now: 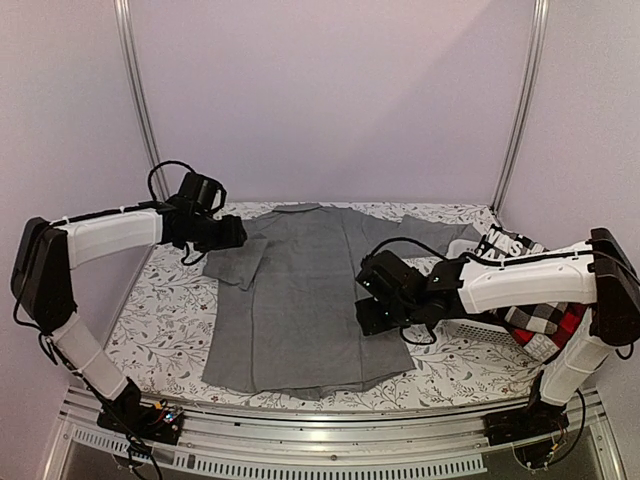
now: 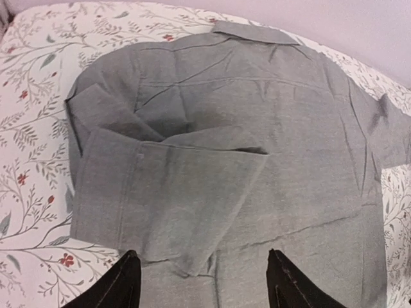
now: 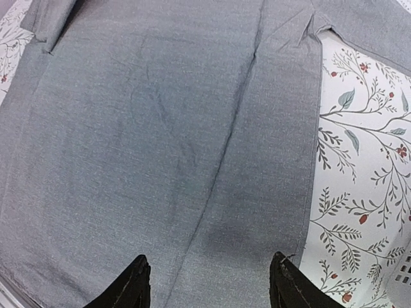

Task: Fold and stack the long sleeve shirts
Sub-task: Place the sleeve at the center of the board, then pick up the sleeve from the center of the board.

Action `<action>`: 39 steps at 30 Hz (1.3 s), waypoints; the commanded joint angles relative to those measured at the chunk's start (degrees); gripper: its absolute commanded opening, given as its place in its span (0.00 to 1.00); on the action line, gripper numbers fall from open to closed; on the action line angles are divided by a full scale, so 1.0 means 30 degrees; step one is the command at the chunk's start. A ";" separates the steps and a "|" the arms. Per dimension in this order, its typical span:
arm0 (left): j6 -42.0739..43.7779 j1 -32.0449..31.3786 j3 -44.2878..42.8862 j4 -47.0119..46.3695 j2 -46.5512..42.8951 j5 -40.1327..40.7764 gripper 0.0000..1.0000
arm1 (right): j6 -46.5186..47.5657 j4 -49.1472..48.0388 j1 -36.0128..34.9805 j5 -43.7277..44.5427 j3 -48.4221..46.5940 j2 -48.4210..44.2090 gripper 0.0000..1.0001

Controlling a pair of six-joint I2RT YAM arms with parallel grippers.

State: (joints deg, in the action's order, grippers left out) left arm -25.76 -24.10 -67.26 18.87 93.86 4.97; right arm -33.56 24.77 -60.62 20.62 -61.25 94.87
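Note:
A plain grey collared shirt (image 1: pixel 300 300) lies flat on the floral tablecloth, collar at the far side. Its left sleeve (image 2: pixel 160 192) is folded in over the body; the shirt also fills the right wrist view (image 3: pixel 160 147). My left gripper (image 1: pixel 235 235) hovers open at the shirt's upper left, over the folded sleeve, its fingertips (image 2: pixel 125 282) apart and empty. My right gripper (image 1: pixel 372 300) is open and empty above the shirt's right side near its edge, fingertips (image 3: pixel 286 282) wide apart. A red-black-and-white checked shirt (image 1: pixel 540 325) lies bunched at the right, under the right arm.
The floral tablecloth (image 1: pixel 160 310) covers the table. A white basket (image 1: pixel 470 325) sits at the right by the checked cloth; its corner shows in the right wrist view (image 3: pixel 401 276). A metal rail (image 1: pixel 300 420) runs along the near edge. Walls enclose the back and sides.

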 commanded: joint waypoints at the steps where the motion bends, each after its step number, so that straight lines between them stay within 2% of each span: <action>1: -0.2702 0.2226 0.2238 -0.0851 -0.1019 -0.0392 0.66 | 0.0894 -0.1086 0.0138 0.0673 -0.0201 -0.1333 0.62; 6: -0.4009 0.4467 0.4640 -0.2941 -0.1245 -0.3002 0.65 | 0.1641 -0.2621 0.0138 0.0685 0.0037 -0.2501 0.62; 11: -0.4795 0.5623 0.5649 -0.4595 -0.0449 -0.4213 0.64 | 0.2451 -0.3695 0.0124 0.1040 -0.0072 -0.3321 0.62; 21: -0.5662 0.6861 0.5644 -0.6907 0.2278 -0.5376 0.59 | 0.3435 -0.4720 0.0138 0.1181 -0.0411 -0.4559 0.62; 25: -0.5709 0.6919 0.5247 -0.7714 0.3378 -0.6093 0.53 | 0.3383 -0.4751 0.0138 0.1234 -0.0405 -0.4553 0.61; 29: -0.5747 0.6919 0.5044 -0.8185 0.3685 -0.6275 0.40 | 0.3267 -0.4738 0.0138 0.1241 -0.0441 -0.4524 0.61; 36: -0.5255 0.6531 0.4579 -0.7633 0.2633 -0.5597 0.00 | 0.3259 -0.4628 0.0138 0.1255 -0.0620 -0.4338 0.61; 39: -0.4311 0.5805 0.3901 -0.6426 0.1532 -0.4446 0.00 | 0.3332 -0.4552 0.0138 0.1185 -0.0949 -0.4083 0.61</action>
State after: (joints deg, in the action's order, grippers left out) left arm -42.11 -4.38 -52.31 -3.03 103.61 -11.97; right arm -24.16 11.55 -60.60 23.49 -61.45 82.24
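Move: Roughly 11 cm to the left hand's left, level with it fore and aft and some 13 cm below, is the outer corner of the folded-over sleeve. The sleeve flap's middle lies about 3 cm left and 2 cm ahead of that hand, and the collar about 27 cm ahead and 12 cm to its right. From the right hand that corner is some 18 cm ahead, 41 cm left and 8 cm down. Swinging left and down past the flap, the left hand drops steeply to the sleeve's outer corner, about 10 cm across and 12 cm down. On the way it turns some 20 degrees counter-clockwise with its left side dipping. There its open fingers shut fully, pinching the cloth, and it starts to lift by a centimetre or so. The right hand, empty and open, rises about 13 cm from over the shirt, tilting up, then waits. ##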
